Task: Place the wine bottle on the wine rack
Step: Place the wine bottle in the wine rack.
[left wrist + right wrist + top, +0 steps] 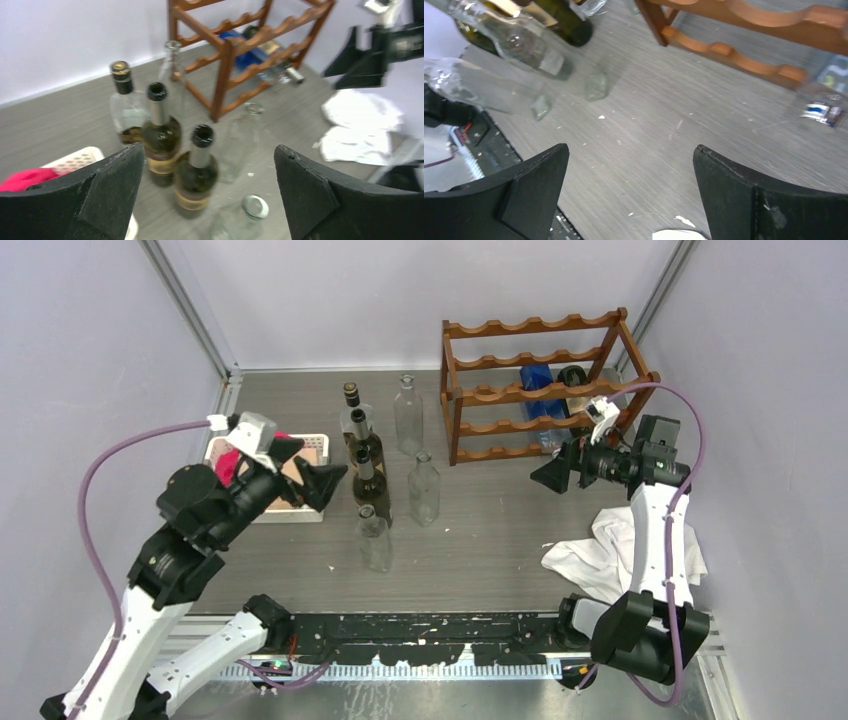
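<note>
The reddish-brown wine rack (545, 390) stands at the back right, also seen in the left wrist view (225, 55) and the right wrist view (744, 20). A clear bottle (280, 70) lies in its lower tier beside a blue one (540, 378). Two dark wine bottles (368, 475) stand upright mid-table among several clear ones (424, 488). My left gripper (310, 468) hovers open just left of them; a dark bottle (197, 170) shows between its fingers without touching. In front of the rack, my right gripper (548, 475) stands open and empty over bare table (631, 148).
A white basket (318, 443) with a red cloth sits at the left under my left arm. A crumpled white cloth (620, 550) lies at the right by my right arm. Walls close in on three sides, and a black rail (430, 625) runs along the near edge.
</note>
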### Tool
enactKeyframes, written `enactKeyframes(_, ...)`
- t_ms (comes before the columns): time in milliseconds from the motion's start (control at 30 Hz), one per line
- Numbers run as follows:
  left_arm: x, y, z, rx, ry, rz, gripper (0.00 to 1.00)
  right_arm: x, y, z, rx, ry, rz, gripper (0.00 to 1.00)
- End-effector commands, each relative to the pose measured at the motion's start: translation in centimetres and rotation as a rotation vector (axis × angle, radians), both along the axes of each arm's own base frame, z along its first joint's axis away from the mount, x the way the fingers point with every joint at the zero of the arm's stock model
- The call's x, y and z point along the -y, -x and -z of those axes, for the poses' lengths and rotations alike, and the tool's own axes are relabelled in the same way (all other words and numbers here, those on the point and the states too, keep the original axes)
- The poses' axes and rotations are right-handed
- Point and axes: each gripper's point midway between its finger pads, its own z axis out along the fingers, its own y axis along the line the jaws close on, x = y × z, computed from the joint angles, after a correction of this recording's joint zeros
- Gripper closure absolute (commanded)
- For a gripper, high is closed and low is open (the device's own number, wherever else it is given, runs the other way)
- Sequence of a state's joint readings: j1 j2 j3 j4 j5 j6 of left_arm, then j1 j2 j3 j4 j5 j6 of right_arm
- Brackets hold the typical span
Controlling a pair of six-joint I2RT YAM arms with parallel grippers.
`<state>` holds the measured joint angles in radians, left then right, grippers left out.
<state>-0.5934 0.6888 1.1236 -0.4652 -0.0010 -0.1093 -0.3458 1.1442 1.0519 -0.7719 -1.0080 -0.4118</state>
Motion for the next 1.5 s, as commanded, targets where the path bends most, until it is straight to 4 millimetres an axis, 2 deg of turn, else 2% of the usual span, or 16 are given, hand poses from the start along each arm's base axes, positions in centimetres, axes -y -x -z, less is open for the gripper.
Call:
enactKeyframes(0,1.8,4.9,-1.1,-0.221,0.247,0.156,0.01,-2.5,1.3,-1.5,-0.029,-0.029,-0.063,0.0)
enactKeyframes(100,2.3,6.5,0.5,-0.394,0.32,0.177,0.07,-2.8,1.4,0.4,-0.067,0.058,0.005,0.0)
enactKeyframes(267,2.5,7.7,4.4,-0.643,0.257,0.138,0.18,-2.2,1.6,1.1,-0.047,0.107,0.042,0.0)
enactKeyframes(433,-0.1,7.4,6.6,-0.675,0.124,-0.029,0.18,-2.4,1.6,1.7,-0.088,0.096,0.028,0.0)
enactKeyframes(567,0.6,6.8,8.6,-0.687,0.02,-0.061,0.17,-2.5,1.5,2.2,-0.102,0.088,0.026,0.0)
enactKeyframes(633,1.3,6.6,8.7,-0.655,-0.048,-0.077,0.16,-2.3,1.4,2.5,-0.113,0.092,0.032,0.0)
enactKeyframes(733,2.4,6.6,7.5,-0.561,-0.128,-0.09,0.15,-2.2,1.3,2.8,-0.12,0.098,0.035,0.0)
enactKeyframes(833,3.9,6.5,7.3,-0.498,-0.247,-0.111,0.13,-2.3,1.2,3.1,-0.132,0.094,0.031,0.0)
enactKeyframes(967,3.7,5.4,7.6,-0.433,-0.395,-0.216,0.1,-2.2,1.3,3.4,-0.142,0.099,0.025,0.0)
enactKeyframes(1133,3.9,4.8,7.5,-0.399,-0.421,-0.238,0.12,-2.2,1.3,3.5,-0.145,0.1,0.024,0.0)
enactKeyframes(1267,5.4,5.0,8.3,-0.414,-0.415,-0.186,0.18,-2.2,1.3,3.5,-0.145,0.101,0.022,0.0)
enactKeyframes(1400,6.7,5.0,9.9,-0.46,-0.424,-0.144,0.21,-2.2,1.3,3.5,-0.145,0.105,0.022,0.0)
enactKeyframes(1467,7.0,4.9,11.0,-0.5,-0.43,-0.123,0.26,-2.1,1.3,3.5,-0.145,0.106,0.022,0.0)
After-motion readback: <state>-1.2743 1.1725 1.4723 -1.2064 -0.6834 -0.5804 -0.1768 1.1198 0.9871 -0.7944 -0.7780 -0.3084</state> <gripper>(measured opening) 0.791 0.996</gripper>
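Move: The front clear bottle stands about 3 cm back and 8 cm to the right of the left hand, its middle some 27 cm lower. The nearest dark bottle is about 6 cm ahead of that hand and 7 cm right, with another dark one roughly 9 cm beyond it; the middle clear bottle is about 6 cm ahead and 19 cm right. From the right hand, the front clear bottle lies roughly 10 cm back, 38 cm left and 11 cm lower. Towards the mouth of the front clear bottle, touching nothing yet, the empty left hand draws back about 8 cm while sinking 10 cm, then veers right and eases slightly forward. Its fingers tip from level to steeply down-slanting and narrow a little, still wide. The open, empty right hand slips a few centimetres left and back, then sinks, ending about 4 cm lower in front of the rack. ##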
